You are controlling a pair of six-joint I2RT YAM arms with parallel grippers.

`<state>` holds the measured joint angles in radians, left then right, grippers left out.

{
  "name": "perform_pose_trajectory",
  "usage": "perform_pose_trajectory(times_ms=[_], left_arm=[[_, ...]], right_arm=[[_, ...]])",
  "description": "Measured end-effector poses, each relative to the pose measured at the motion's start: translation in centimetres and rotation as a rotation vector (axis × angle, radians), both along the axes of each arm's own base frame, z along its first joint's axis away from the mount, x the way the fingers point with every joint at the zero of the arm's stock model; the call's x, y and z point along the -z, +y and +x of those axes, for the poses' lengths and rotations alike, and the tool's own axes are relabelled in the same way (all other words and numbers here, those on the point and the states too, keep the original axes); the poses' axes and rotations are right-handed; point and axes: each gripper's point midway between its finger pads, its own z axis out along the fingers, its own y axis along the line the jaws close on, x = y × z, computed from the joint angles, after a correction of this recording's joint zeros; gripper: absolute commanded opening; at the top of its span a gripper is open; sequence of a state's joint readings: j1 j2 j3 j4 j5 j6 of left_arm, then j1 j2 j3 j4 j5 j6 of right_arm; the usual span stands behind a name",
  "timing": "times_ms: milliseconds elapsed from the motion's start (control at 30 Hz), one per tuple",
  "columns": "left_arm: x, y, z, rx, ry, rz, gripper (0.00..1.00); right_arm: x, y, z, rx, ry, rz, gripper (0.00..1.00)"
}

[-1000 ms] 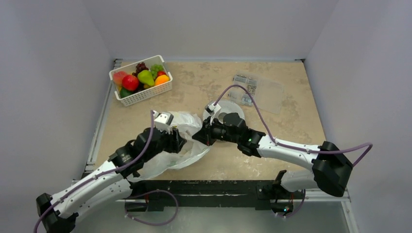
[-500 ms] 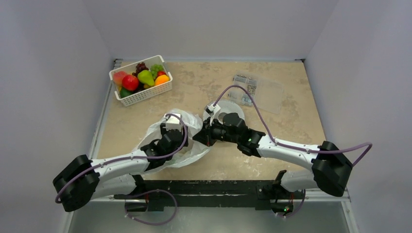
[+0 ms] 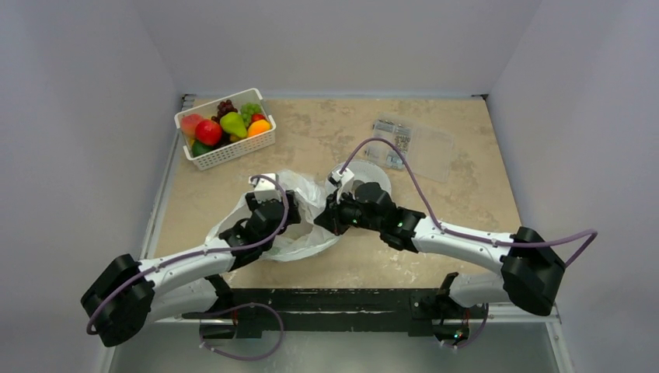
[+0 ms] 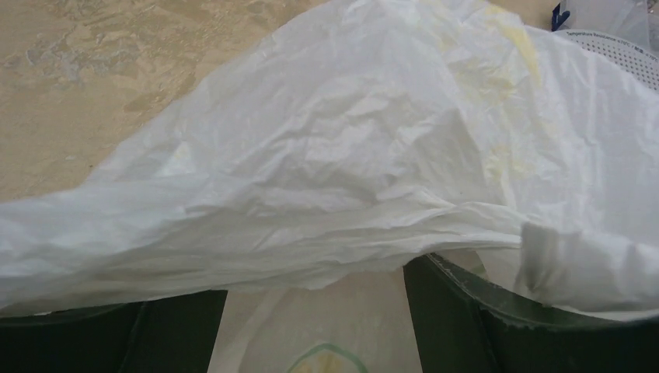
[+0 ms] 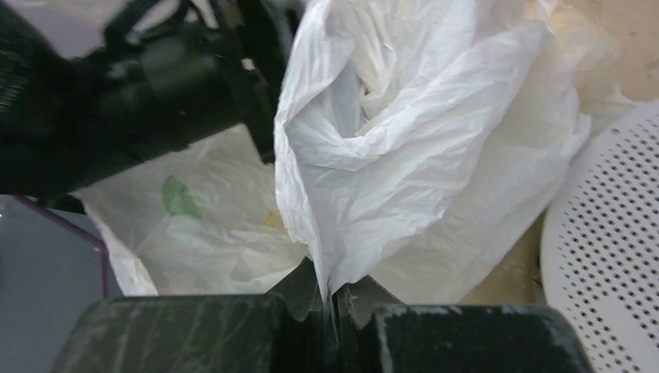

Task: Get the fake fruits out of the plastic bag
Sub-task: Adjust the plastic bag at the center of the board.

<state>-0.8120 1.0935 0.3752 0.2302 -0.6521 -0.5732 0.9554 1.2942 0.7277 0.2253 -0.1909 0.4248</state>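
Note:
The plastic bag (image 3: 307, 233) lies crumpled at the table's middle front. My right gripper (image 3: 322, 219) is shut on a fold of the bag's edge (image 5: 332, 299) and holds it up. My left gripper (image 3: 281, 217) reaches in from the left; in the left wrist view its dark fingers (image 4: 482, 326) stand wide apart and open, with bag film (image 4: 350, 140) draped over them and a printed lower layer between them. No fruit shows plainly inside the bag. Fake fruits sit in the white basket: a red apple (image 3: 208, 131), a green pear (image 3: 233, 123), green grapes (image 3: 250, 109).
The white slotted basket (image 3: 233, 151) stands at the back left. A white perforated disc (image 3: 365, 172) lies just behind the right gripper, close to the bag. A flat clear packet (image 3: 416, 144) lies at the back right. The left arm (image 5: 155, 93) ends close to the left of the right gripper.
The left arm has dropped low and pushed its gripper further into the bag. The bag's upper layer has risen and bulged. The right arm has stayed put, still pinching the bag.

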Motion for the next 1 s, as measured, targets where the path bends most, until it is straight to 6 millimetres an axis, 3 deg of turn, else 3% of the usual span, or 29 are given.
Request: perform_pose_trajectory(times_ms=[67, 133, 333, 467, 767, 867, 1000], left_arm=[[-0.3, 0.2, -0.6, 0.001, 0.027, -0.011, 0.77], [-0.4, 0.6, -1.4, -0.002, 0.053, -0.024, 0.76], [-0.4, 2.1, -4.0, 0.008, 0.098, -0.083, 0.75], [0.7, 2.6, -5.2, 0.018, 0.131, -0.092, 0.75], [1.4, 2.4, -5.9, 0.026, 0.174, -0.107, 0.75], [1.4, 2.5, -6.0, 0.024, 0.180, -0.114, 0.75], [1.2, 2.6, -6.1, 0.021, 0.176, -0.123, 0.75]], right_arm=[[1.0, -0.9, 0.6, 0.043, -0.016, -0.056, 0.00], [2.3, -2.1, 1.4, 0.098, -0.028, -0.132, 0.07], [4.8, -4.9, 1.8, 0.161, -0.075, -0.325, 0.68], [3.6, -4.2, 0.9, 0.098, -0.123, -0.368, 0.97], [-5.1, 0.4, 0.6, 0.000, -0.274, -0.214, 0.99], [-6.5, 1.7, 1.6, 0.021, -0.252, -0.158, 0.99], [-6.5, 4.2, 5.5, 0.099, -0.214, -0.163, 0.99]])
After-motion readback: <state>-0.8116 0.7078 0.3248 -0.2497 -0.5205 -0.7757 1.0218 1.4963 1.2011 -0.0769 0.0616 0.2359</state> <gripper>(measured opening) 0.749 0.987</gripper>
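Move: The middle of the plastic bag lies about 13 cm to the left of my right hand, level with it and some 10 cm below; this hand has the bag's right rim pinched shut. The bag's far flap stands about 10 cm ahead and 10 cm left of it; the white spool lies 9 cm ahead and 9 cm right. For my open left hand, inside the bag mouth, the bag's middle is about 5 cm back and 5 cm below; the fruit basket is 20 cm ahead and 15 cm left. I carry the pinched rim about 5 cm right and 5 cm down, slightly forward, with my right wrist rolling some 20 degrees, and open wide to let it go. Then I lift that hand some 11 cm, swing it back left and finally forward over the bag's far flap. My left hand stays open and draws back about 6 cm and a little left, from under the bag's fold, tipping down. ##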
